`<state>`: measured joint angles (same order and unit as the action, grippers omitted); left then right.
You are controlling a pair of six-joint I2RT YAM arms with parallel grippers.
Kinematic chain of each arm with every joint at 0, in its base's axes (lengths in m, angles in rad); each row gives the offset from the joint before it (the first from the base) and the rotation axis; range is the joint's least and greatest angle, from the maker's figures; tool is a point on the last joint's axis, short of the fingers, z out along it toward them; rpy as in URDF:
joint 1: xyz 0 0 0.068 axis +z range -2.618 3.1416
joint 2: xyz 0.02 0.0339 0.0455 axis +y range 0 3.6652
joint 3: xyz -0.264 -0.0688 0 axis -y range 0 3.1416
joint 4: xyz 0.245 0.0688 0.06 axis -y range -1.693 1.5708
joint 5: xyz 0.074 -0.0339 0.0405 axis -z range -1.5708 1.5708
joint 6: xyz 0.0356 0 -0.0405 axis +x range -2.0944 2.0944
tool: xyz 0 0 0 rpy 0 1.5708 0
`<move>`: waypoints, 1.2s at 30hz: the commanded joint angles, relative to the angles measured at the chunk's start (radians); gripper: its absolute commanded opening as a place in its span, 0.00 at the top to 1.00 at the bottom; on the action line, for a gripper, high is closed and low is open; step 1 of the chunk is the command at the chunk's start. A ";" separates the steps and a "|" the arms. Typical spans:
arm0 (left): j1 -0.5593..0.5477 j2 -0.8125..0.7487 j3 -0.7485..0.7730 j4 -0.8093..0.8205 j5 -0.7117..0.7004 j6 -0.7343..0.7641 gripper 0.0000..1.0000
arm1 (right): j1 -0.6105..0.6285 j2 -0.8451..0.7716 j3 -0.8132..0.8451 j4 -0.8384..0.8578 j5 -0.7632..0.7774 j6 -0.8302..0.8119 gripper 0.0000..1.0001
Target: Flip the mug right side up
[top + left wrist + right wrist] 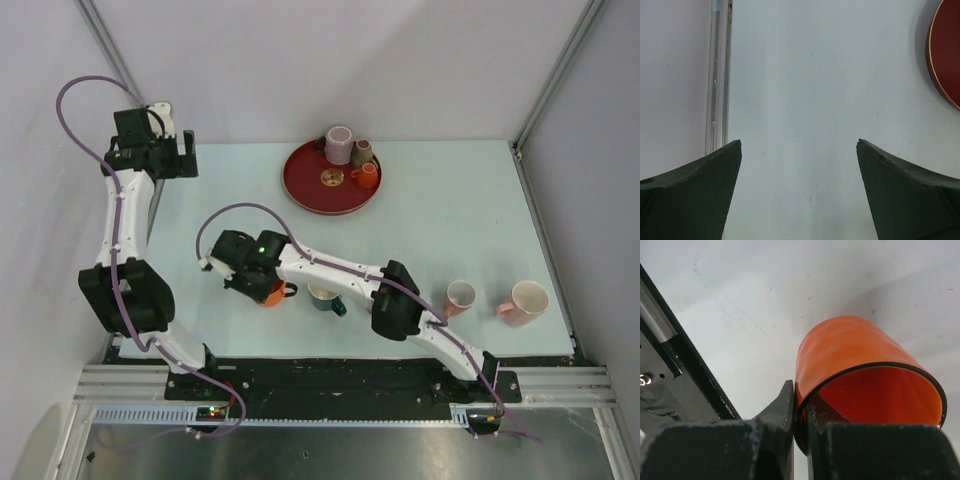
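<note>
The orange mug (274, 293) with a black rim is at the table's near left, mostly hidden under my right gripper (262, 286). In the right wrist view the mug (850, 345) is tilted, its open mouth towards the camera. My right gripper (801, 402) is shut on the mug's rim wall, one finger outside and one inside. My left gripper (186, 156) hangs at the far left corner, away from the mug. In its own view the left gripper (799, 146) is open, with only bare table between its fingers.
A teal mug (325, 297) stands just right of the held mug. Two pink mugs (460, 296) (527, 300) sit at the near right. A red tray (305, 190) at the back holds three small mugs; the tray's edge (942, 60) shows in the left wrist view.
</note>
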<state>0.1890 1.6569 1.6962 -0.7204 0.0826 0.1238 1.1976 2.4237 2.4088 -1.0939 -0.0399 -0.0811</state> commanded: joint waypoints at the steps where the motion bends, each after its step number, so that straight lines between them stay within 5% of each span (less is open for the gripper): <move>1: -0.003 -0.023 -0.003 0.016 -0.002 0.025 0.00 | 0.007 -0.022 0.050 0.000 0.028 -0.036 1.00; 17: -0.007 0.004 -0.010 0.016 -0.005 0.045 0.00 | 0.029 0.081 0.137 0.000 -0.009 0.057 1.00; 28: -0.053 0.017 -0.011 0.016 -0.001 0.068 0.00 | 0.024 0.044 0.143 0.006 -0.057 0.030 0.27; 32: -0.065 0.013 -0.013 0.015 0.000 0.086 0.00 | -0.024 -0.077 0.126 0.058 -0.149 0.061 0.11; 36: -0.064 0.012 -0.012 0.016 -0.008 0.092 0.00 | -0.144 -0.282 -0.007 0.186 -0.188 0.172 0.09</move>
<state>0.1268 1.6817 1.6867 -0.7200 0.0814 0.1837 1.1782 2.4336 2.4573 -1.0554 -0.1669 -0.0067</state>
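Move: The orange mug hangs tilted from the right fingers, which pinch its wall at the rim. Its middle is about 3 cm ahead of that hand and 3 cm below, with bare table some 11 cm beneath the hand. The teal mug stands about 15 cm to this hand's right and 4 cm ahead; the red mug is roughly 30 cm right and 3 cm ahead. From the left hand, the orange mug is about 30 cm right, 23 cm back and 19 cm below. The orange mug, still pinched at its rim, is lowered about 3 cm to the table by the right hand, which eases slightly back and left as it sinks. At the bottom the fingers open wide and let go of the wall, then the hand rises some 5 cm clear, quickest at the end. The open left hand drifts a little right and down. ##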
